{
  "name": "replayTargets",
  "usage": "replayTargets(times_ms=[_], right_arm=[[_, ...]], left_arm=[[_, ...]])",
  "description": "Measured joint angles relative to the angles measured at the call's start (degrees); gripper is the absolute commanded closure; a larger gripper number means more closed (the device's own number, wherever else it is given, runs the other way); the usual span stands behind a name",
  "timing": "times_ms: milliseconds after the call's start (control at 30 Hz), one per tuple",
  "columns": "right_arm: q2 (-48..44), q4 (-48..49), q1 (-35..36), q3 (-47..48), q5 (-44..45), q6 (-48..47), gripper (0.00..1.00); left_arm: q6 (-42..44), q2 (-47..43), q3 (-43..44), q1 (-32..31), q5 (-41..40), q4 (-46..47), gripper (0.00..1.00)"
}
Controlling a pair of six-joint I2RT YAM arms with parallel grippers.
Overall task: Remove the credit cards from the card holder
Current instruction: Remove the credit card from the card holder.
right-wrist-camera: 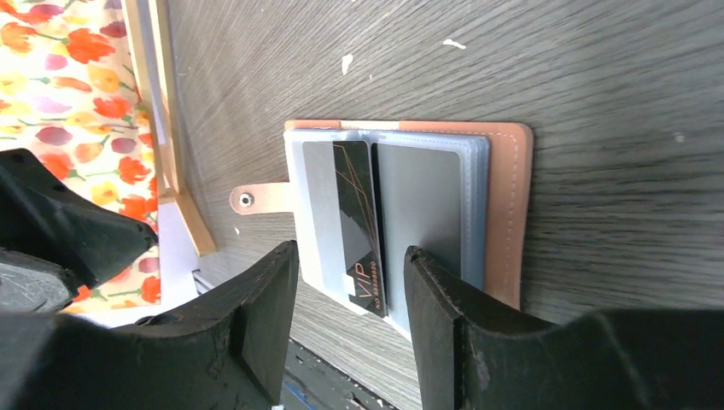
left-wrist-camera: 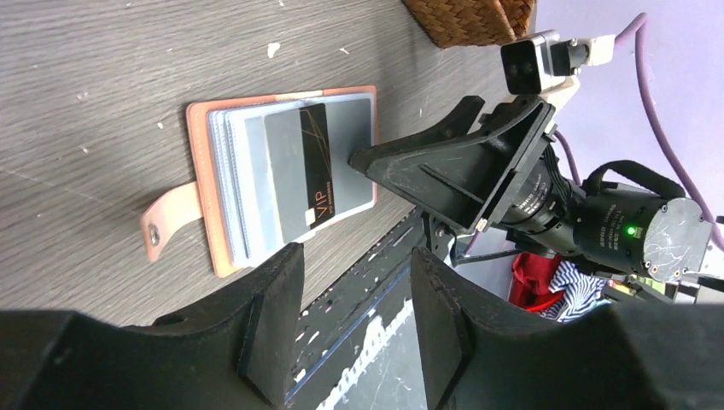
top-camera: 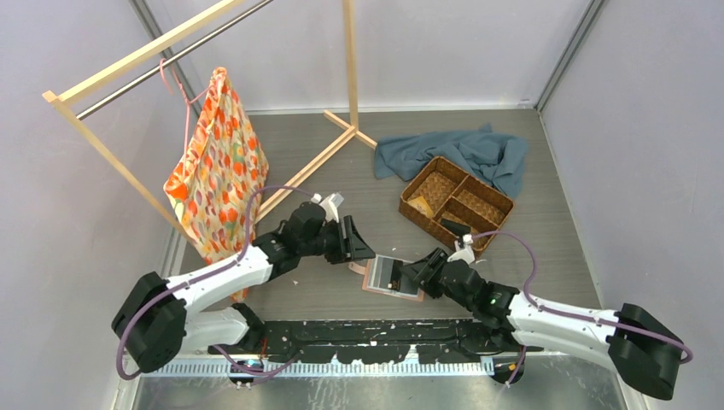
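Note:
The salmon-pink card holder (top-camera: 372, 282) (left-wrist-camera: 201, 171) (right-wrist-camera: 505, 205) lies open on the table between both arms, snap tab (right-wrist-camera: 256, 199) pointing left. A black credit card (right-wrist-camera: 360, 218) (left-wrist-camera: 314, 162) marked VIP sticks partly out of its grey sleeves. My right gripper (top-camera: 416, 272) (right-wrist-camera: 350, 250) is open, its fingers either side of the card's protruding end without pinching it; one fingertip (left-wrist-camera: 367, 161) touches the holder's edge. Just left of the holder, my left gripper (top-camera: 363, 245) (left-wrist-camera: 354, 254) is open and holds nothing.
A brown woven basket (top-camera: 495, 198) behind the right gripper holds a tan card (top-camera: 420, 203) and a dark flat piece (top-camera: 452, 226). Blue cloth (top-camera: 478, 152) lies behind it. A wooden rack (top-camera: 300, 171) with a floral bag (top-camera: 218, 166) stands at the left.

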Motion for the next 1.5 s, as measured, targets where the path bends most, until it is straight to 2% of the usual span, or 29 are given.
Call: replayTargets(times_ms=[300,600,800,1233,1500], right_arm=[[-11.6,-16.8,0.0,1.9,2.7,-2.4,0.45],[-15.0,-26.6,-0.1,2.8,4.7,-3.0,0.45],[-15.0,-27.5,-0.1,3.0,5.0,-3.0,0.45],[-15.0,-30.3,-0.1,5.1,6.0,-4.1,0.45],[-11.6,-25.6,-0.1,3.5,5.8,-2.0,0.45]], left_arm=[[1.0,10.3,1.8,-3.9,-0.2,-0.6,0.50],[0.8,15.8,2.1,-4.3,-0.6,0.2,0.50],[-0.2,18.2,2.1,-4.3,-0.4,1.9,0.50],[-0.1,17.6,2.8,-4.3,-0.2,1.4,0.51],[-0.1,16.6,5.3,-4.3,0.3,1.3,0.51]])
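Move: Nearly level with the left hand and about 5 cm to its right, some 10 cm below, lies the VIP card in its sleeve; the strap is about 2 cm to the left of that hand and 1 cm ahead. From the right hand the card is some 3 cm left, 1 cm ahead and 3 cm down, the holder's right edge about 5 cm right and level fore-and-aft, and the basket roughly 17 cm ahead and 13 cm right. Dropping about 8 cm towards the card while drawing back nearly 2 cm, the left hand then climbs again some 3 cm and edges right, ending about 3 cm right of its start, fingers half open. The right hand slides some 4.5 cm right, away from the card, across the clear pocket to the holder's right edge, sinking slightly and rolling its left side down about 10 degrees, fingers still open; contact can't be made out. ##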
